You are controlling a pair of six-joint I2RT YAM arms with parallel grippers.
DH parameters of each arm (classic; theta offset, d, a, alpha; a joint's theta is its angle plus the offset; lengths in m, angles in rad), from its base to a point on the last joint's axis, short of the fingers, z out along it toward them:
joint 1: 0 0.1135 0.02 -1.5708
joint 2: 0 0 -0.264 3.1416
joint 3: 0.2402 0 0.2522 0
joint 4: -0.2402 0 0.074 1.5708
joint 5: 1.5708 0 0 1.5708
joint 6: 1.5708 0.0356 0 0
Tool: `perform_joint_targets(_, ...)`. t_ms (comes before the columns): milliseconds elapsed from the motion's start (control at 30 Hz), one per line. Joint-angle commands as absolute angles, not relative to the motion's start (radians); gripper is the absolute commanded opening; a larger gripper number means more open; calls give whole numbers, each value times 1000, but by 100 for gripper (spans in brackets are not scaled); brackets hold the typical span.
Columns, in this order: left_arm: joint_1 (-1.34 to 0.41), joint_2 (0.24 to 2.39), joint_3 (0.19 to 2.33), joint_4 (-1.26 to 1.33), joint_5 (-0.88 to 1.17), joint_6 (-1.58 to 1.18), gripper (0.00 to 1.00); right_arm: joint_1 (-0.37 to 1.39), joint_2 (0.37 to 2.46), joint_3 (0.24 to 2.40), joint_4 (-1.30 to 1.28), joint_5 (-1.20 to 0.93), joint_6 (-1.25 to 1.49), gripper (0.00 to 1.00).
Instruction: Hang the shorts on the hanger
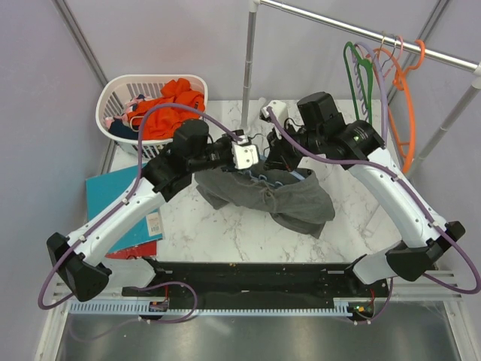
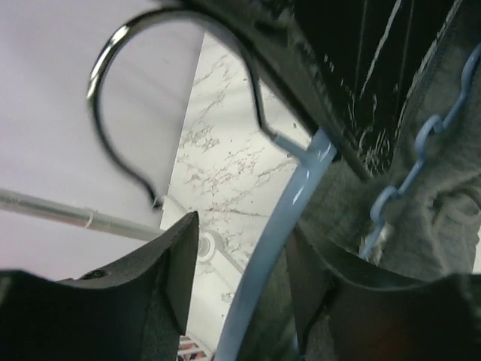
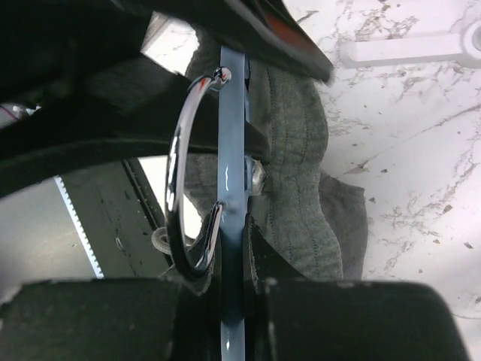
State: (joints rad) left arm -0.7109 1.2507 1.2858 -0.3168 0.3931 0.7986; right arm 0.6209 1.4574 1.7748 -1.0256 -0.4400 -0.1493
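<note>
The dark grey shorts (image 1: 270, 197) hang from the hanger above the marble table between the two arms. The light-blue hanger (image 1: 264, 179) is partly in them, mostly hidden from above. My right gripper (image 1: 279, 159) is shut on the hanger's blue neck (image 3: 233, 188) just below the metal hook (image 3: 179, 173), with the shorts (image 3: 301, 188) behind it. My left gripper (image 1: 252, 167) is open. One blue hanger arm (image 2: 263, 286) runs between its fingers (image 2: 176, 271), close to the right one. The wavy lower bar (image 2: 409, 165) rests against the shorts (image 2: 443, 195).
A white laundry basket (image 1: 113, 98) holding an orange garment (image 1: 169, 101) stands at the back left. A teal folder (image 1: 113, 199) lies at the left. A metal rail (image 1: 361, 31) at the back right carries green (image 1: 353, 75), lavender (image 1: 382, 90) and orange hangers (image 1: 406, 113).
</note>
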Motion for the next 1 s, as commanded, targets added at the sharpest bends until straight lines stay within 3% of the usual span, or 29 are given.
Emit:
perform_joint_targets(0,-767,1276,1332,-239,362,896,50,644,1404,1775,-950,-476,-133,0)
perform_joint_targets(33,-778,1278,1330,-238,354,900,45,644,1402,1775,-946,-477,-133,0)
perform_joint_targets(67,-779,1279,1324,-236,350,893,28,646,1399,1776,-945,-476,-133,0)
perform_joint_targets(100,-779,1278,1318,-227,338,890,19,646,1394,1779,-951,-476,-135,0)
perform_joint_targets(167,-775,1269,1287,-206,298,879,4,646,1387,1778,-963,-476,-146,3)
perform_joint_targets(200,-769,1246,1273,-183,298,873,2,646,1381,1776,-988,-462,-150,9)
perform_joint_targets(233,-753,1232,1258,-164,301,871,2,646,1375,1772,-1003,-451,-156,18)
perform_joint_targets(333,-741,1164,1184,-91,301,879,2,646,1335,1721,-1042,-378,-175,26)
perform_joint_targets(800,-727,1106,1062,73,179,953,2,644,1206,1623,-1176,-301,-193,29)
perform_joint_targets(900,-719,1083,1035,107,244,971,2,644,1192,1632,-1174,-349,-204,47)
perform_joint_targets(933,-719,1077,1026,121,267,977,2,643,1193,1658,-1166,-369,-204,62)
perform_joint_targets(967,-719,1066,1003,138,328,982,2,643,1195,1673,-1160,-391,-203,67)
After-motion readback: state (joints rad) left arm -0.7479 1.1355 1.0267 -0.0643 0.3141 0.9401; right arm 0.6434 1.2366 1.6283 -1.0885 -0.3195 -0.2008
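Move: Beside the blue hanger's neck, the open left fingers straddle its shoulder bar, whose gripping spot lies about 2 cm right, 1 cm back and 1 cm below; the neck is some 4 cm right and level front to back. The right hand grips the bar, with the neck 3 cm left and 1 cm ahead, and the hanger's free right shoulder about 5 cm right, 3 cm back and 3 cm lower. The shorts hang 4 cm right, 7 cm back and 9 cm below the left hand. Easing about 2 cm right and slightly back and down, the left hand shuts on the blue bar beside the neck, then comes back left by a similar amount, keeping its pinch. Only after that grip does the right hand open, travelling some 6 cm right and back along the hanger's right shoulder, with the bar still between its parted fingers. ##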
